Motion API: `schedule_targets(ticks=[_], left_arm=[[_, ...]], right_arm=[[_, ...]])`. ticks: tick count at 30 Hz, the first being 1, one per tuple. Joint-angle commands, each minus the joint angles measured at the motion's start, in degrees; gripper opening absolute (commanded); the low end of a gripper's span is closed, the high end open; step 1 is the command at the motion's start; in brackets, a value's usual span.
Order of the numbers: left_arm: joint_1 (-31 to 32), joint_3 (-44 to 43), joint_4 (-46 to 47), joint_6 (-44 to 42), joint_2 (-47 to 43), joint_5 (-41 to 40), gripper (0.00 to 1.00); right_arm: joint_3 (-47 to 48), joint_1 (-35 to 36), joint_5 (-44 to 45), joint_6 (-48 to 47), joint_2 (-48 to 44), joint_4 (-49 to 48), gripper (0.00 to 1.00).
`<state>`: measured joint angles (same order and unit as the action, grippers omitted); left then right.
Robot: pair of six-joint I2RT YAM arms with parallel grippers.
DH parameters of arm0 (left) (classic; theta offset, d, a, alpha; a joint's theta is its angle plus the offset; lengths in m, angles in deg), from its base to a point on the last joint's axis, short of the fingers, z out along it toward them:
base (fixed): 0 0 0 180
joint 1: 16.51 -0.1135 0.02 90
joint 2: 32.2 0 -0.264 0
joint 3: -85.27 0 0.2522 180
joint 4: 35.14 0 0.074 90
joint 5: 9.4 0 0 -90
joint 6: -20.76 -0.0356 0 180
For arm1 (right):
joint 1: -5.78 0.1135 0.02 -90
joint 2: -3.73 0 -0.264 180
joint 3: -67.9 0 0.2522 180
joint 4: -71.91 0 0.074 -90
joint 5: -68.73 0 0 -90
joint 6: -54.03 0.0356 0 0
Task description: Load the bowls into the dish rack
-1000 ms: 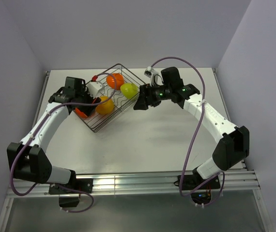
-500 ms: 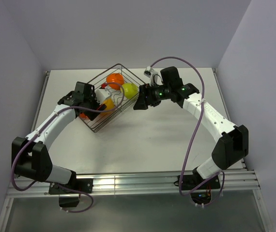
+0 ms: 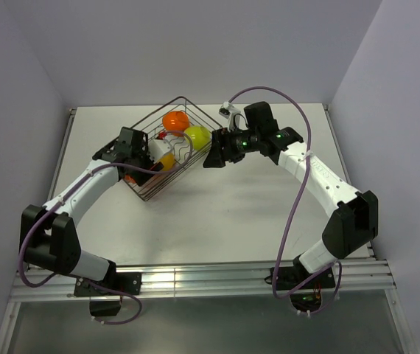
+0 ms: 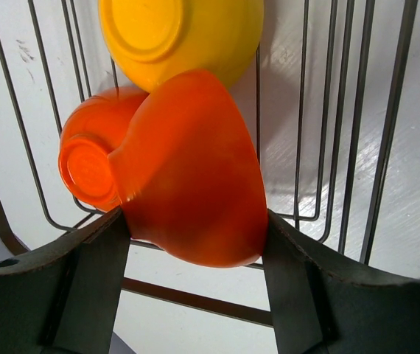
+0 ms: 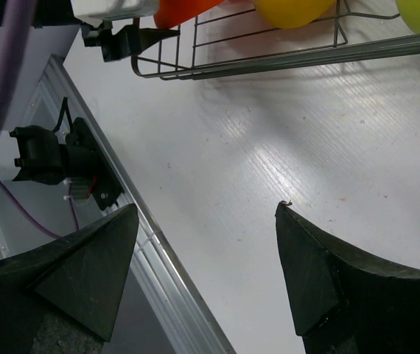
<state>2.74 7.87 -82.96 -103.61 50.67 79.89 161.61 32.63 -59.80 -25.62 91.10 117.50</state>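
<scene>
The dish rack (image 3: 153,193) stands at an angle at the back left of the table. In it I see an orange bowl (image 3: 175,121), a lime green bowl (image 3: 197,136) and a yellow bowl (image 3: 166,161). My left gripper (image 3: 163,153) reaches over the rack's left side and is shut on a red-orange bowl (image 4: 195,169), which touches both fingers. In the left wrist view another red-orange bowl (image 4: 91,158) and the yellow bowl (image 4: 180,37) lie on the rack's wires (image 4: 357,147) just beyond it. My right gripper (image 3: 211,158) hangs open and empty beside the rack's right corner.
In the right wrist view, bare white table (image 5: 269,147) lies under the open fingers, with the rack's lower edge (image 5: 269,63) above it. The aluminium rail (image 3: 210,279) runs along the near edge. Grey walls close in the left, right and back.
My left arm has moved down at the rack's left side, carrying the red-orange bowl. The right arm has stayed where it was.
</scene>
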Motion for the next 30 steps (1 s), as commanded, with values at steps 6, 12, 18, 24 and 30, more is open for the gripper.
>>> schedule_targets(ticks=[6, 12, 18, 24, 30], left_arm=[[0.9, 1.3, 2.6, -0.8, 1.9, -1.0, 0.04], [1.4, 1.8, 2.7, -0.8, 2.0, -1.0, 0.21], [1.9, 1.9, 1.7, -0.6, 1.9, -0.9, 0.49], [2.7, 1.1, 0.0, -0.3, 1.3, 0.0, 0.78], [3.2, -0.1, -1.4, 0.3, 1.1, 0.2, 0.99]], right_arm=[[1.8, -0.2, 0.6, -0.8, -0.7, 0.1, 0.82], [2.0, -0.2, 0.6, -0.9, -0.7, 0.3, 0.82], [2.2, -0.2, 0.7, -0.7, -0.4, 0.3, 0.82], [2.3, -0.2, 0.6, -0.8, -0.4, 0.4, 0.82], [2.1, -0.3, 0.8, -0.9, -0.5, 0.4, 0.82]])
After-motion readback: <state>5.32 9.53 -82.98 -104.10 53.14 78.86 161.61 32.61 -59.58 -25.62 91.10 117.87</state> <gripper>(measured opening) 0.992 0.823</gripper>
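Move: The red bowl in the left fingers is over the near end of the dish rack, its slot about 7 cm below that hand, 1 cm ahead and 2 cm right. The racked yellow bowl is some 5 cm ahead and 8 cm right of the hand; the racked red bowl is roughly 3 cm ahead and 4 cm left, both lower. From the right hand the slot is about 21 cm left, 5 cm back and well below. The held red bowl is lowered about 2.5 cm by the left hand, down into the rack's near end between the racked red and yellow bowls, easing back about half a centimetre. The hand then holds its height before the fingers open wide and let go, drifting about 1 cm to the right, with the wrist nearly unturned. ##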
